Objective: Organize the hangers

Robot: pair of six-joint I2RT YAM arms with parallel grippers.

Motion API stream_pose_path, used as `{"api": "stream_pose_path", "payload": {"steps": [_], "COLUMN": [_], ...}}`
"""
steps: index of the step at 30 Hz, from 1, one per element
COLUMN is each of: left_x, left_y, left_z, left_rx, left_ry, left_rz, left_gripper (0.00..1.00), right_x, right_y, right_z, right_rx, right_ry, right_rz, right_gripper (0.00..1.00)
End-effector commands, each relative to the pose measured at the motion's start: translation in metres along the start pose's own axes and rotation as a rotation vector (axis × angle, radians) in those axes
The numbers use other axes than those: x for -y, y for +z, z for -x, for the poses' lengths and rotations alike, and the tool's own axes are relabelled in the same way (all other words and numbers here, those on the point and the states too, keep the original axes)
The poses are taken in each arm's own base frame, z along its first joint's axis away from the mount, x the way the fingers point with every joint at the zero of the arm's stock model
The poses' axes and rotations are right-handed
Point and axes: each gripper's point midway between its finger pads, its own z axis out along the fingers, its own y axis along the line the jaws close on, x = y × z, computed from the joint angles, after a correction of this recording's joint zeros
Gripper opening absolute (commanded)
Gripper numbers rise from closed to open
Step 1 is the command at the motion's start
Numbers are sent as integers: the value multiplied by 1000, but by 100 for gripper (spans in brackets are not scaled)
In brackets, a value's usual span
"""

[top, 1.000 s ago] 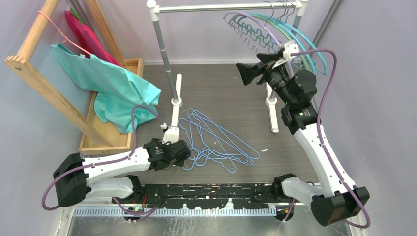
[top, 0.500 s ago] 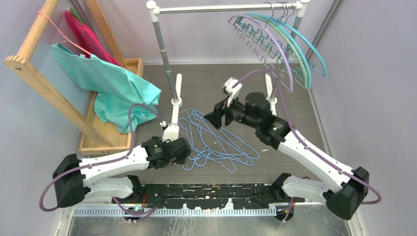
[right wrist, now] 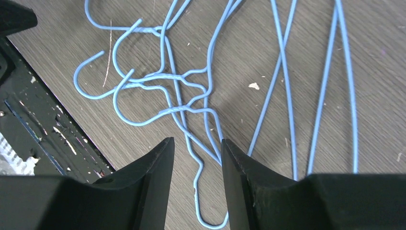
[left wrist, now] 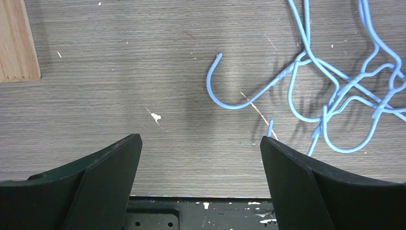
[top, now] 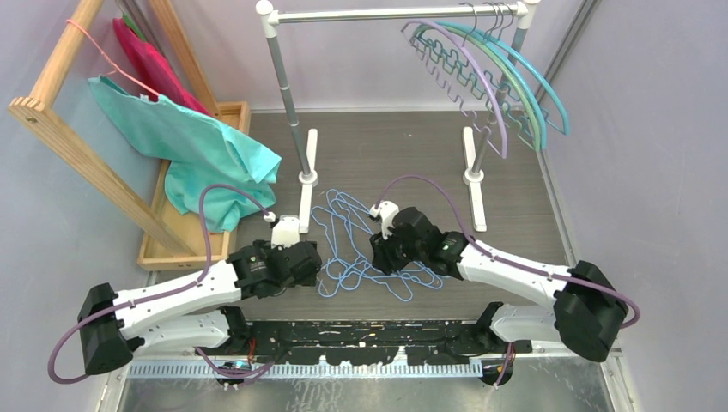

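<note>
Several light-blue wire hangers [top: 371,243] lie tangled on the table between the arms. Arched teal, green and purple hangers [top: 494,64] hang at the right end of the rail. My right gripper [top: 380,257] is above the pile. In the right wrist view, my right gripper [right wrist: 197,143] has its jaws close together but apart, with one blue hanger's rounded end lying untouched below, between them. My left gripper [top: 316,268] sits at the pile's left edge. In the left wrist view, my left gripper [left wrist: 199,143] is wide open over bare table, with blue hooks [left wrist: 225,98] just ahead.
The metal rail [top: 378,14] stands on two white feet [top: 306,180] [top: 473,184]. At the left are a wooden frame [top: 77,146], a teal garment [top: 202,159] on a pink hanger [top: 103,53], and a wooden tray [top: 167,251]. A black base plate [top: 360,333] runs along the near edge.
My right arm swung down from the rail to the blue pile, and its jaws narrowed. The hung hangers swayed once released. My left gripper shifted slightly.
</note>
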Motion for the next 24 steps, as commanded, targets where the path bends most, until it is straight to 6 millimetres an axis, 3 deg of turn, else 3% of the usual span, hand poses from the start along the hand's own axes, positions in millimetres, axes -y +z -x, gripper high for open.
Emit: {"api": "stream_pose_path", "payload": {"steps": [1,18,20,24], "left_x": [0,-8,-9,-12], "left_y": [4,1,1,2], "left_z": [0,-8,-9,-11], "left_rx": [11,8,7,5], "left_ry": [-22,-52,-55,-55], "left_rz": [11,-15,-15,-9], "left_gripper": [98,98,98,98], "right_x": [-4,25,24,23], "right_y": [14,56,60,59], "right_z": [4,-30,-36,-37], "right_rx": [7,-66,-88,-84], "right_ry": [-33,-60,-64,-43], "right_rz": [-27,-156,-146,-150], "right_gripper": [46,46,42,21]}}
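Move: The blue wire junction that the right hand goes for lies almost under it, about 8 cm below and 1 cm ahead, within the flat pile of blue hangers. The pile's hooks are some 11 cm to the right hand's left and 2 cm back. At floor level, the rack's left foot is roughly 14 cm left and 17 cm ahead, its right foot 20 cm right and 17 cm ahead. From the left hand, the junction is about 17 cm right, 2 cm ahead and 8 cm below. The right hand sinks some 7 cm, almost straight down, onto the blue hanger pile, easing back less than a centimetre at first and then about 2 cm forward, while its fingers tip roughly 10 degrees steeper towards the floor. The fingers stay about half open on the way down and start to close only at the bottom, narrowing to about a quarter open with a blue wire between their tips, though a firm pinch can't be made out yet. ##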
